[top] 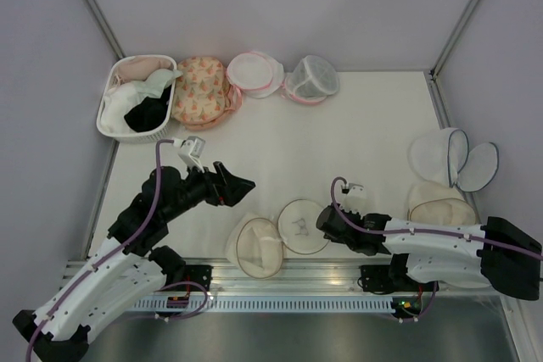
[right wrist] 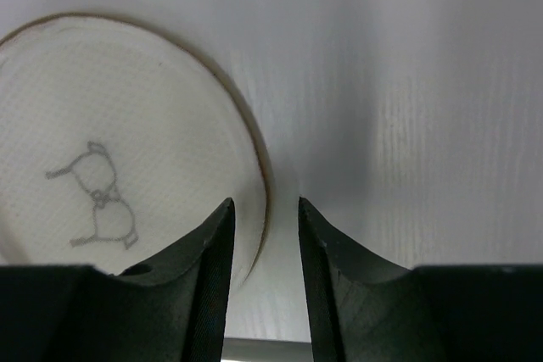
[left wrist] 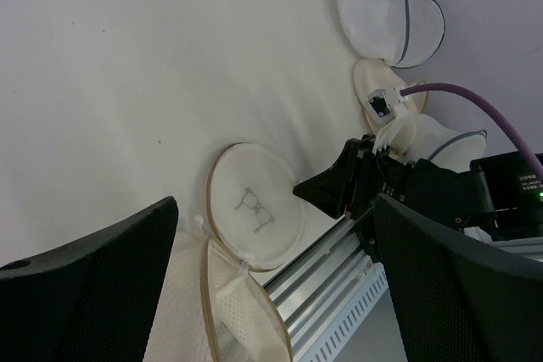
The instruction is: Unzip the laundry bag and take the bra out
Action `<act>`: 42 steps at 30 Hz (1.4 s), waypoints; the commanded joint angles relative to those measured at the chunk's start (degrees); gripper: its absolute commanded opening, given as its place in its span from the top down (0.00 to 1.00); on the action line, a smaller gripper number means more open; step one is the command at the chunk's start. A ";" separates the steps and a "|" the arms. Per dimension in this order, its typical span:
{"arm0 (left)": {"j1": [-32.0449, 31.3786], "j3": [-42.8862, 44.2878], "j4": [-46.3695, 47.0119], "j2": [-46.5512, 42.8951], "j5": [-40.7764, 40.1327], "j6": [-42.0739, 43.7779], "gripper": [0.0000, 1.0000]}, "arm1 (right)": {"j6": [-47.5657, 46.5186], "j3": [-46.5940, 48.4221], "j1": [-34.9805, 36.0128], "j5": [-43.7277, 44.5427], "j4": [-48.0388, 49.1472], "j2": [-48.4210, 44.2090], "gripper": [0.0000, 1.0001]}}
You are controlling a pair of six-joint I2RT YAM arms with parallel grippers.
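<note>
The cream-white laundry bag lies unzipped at the table's near edge. Its lid point(top: 303, 226) with the black drawing lies flat. Its other half point(top: 257, 247) gapes open and shows only mesh inside. Both show in the left wrist view, the lid point(left wrist: 254, 205) and the open half point(left wrist: 242, 320). A pale pink garment point(top: 142, 65), seemingly the bra, lies at the back of the white basket point(top: 109, 120). My left gripper point(top: 242, 184) is open and empty, raised to the bag's left point(left wrist: 271, 294). My right gripper point(top: 325, 219) is slightly open, low at the lid's right rim point(right wrist: 265, 218), the lid point(right wrist: 110, 158) to its left.
The basket also holds a white and a black garment. A peach floral bag point(top: 201, 91) and two pink-trimmed round bags point(top: 254, 74) point(top: 312, 80) stand along the back. Dark-trimmed white bags point(top: 441, 154) and a cream one point(top: 439, 203) lie at the right. An aluminium rail point(top: 297, 275) runs along the near edge.
</note>
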 commanded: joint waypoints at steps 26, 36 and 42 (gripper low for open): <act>-0.32 2.54 -4.69 -4.47 -2.10 -1.37 0.00 | 3.61 27.79 0.05 28.92 -41.14 2.90 1.00; -0.32 3.95 -9.25 -7.90 -8.16 -3.04 0.00 | -12.94 46.25 0.57 43.79 -46.74 15.55 1.00; -0.32 3.60 -12.59 -10.09 -12.55 -4.53 0.00 | -42.77 45.38 6.36 40.11 -22.73 26.53 1.00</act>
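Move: The laundry bag's round flap lies flat just below the right hand's level, its middle about 7 cm to the left and 1 cm ahead, with its right rim almost between the half-open fingertips. The open bag body is roughly 21 cm left of that hand and 4 cm back. From the raised left hand, the flap is some 15 cm to the right, about level fore and aft, and 24 cm below. Leftward first, the right hand skims about 3 cm along the table onto the flap's right rim and shuts its fingers on it. It then lifts about 20 cm, going forward about 9 cm and swinging right before coming back left, while the fingers tilt up some 50 degrees towards forward. The open, empty left hand draws about 4 cm left, clear of the bag. ##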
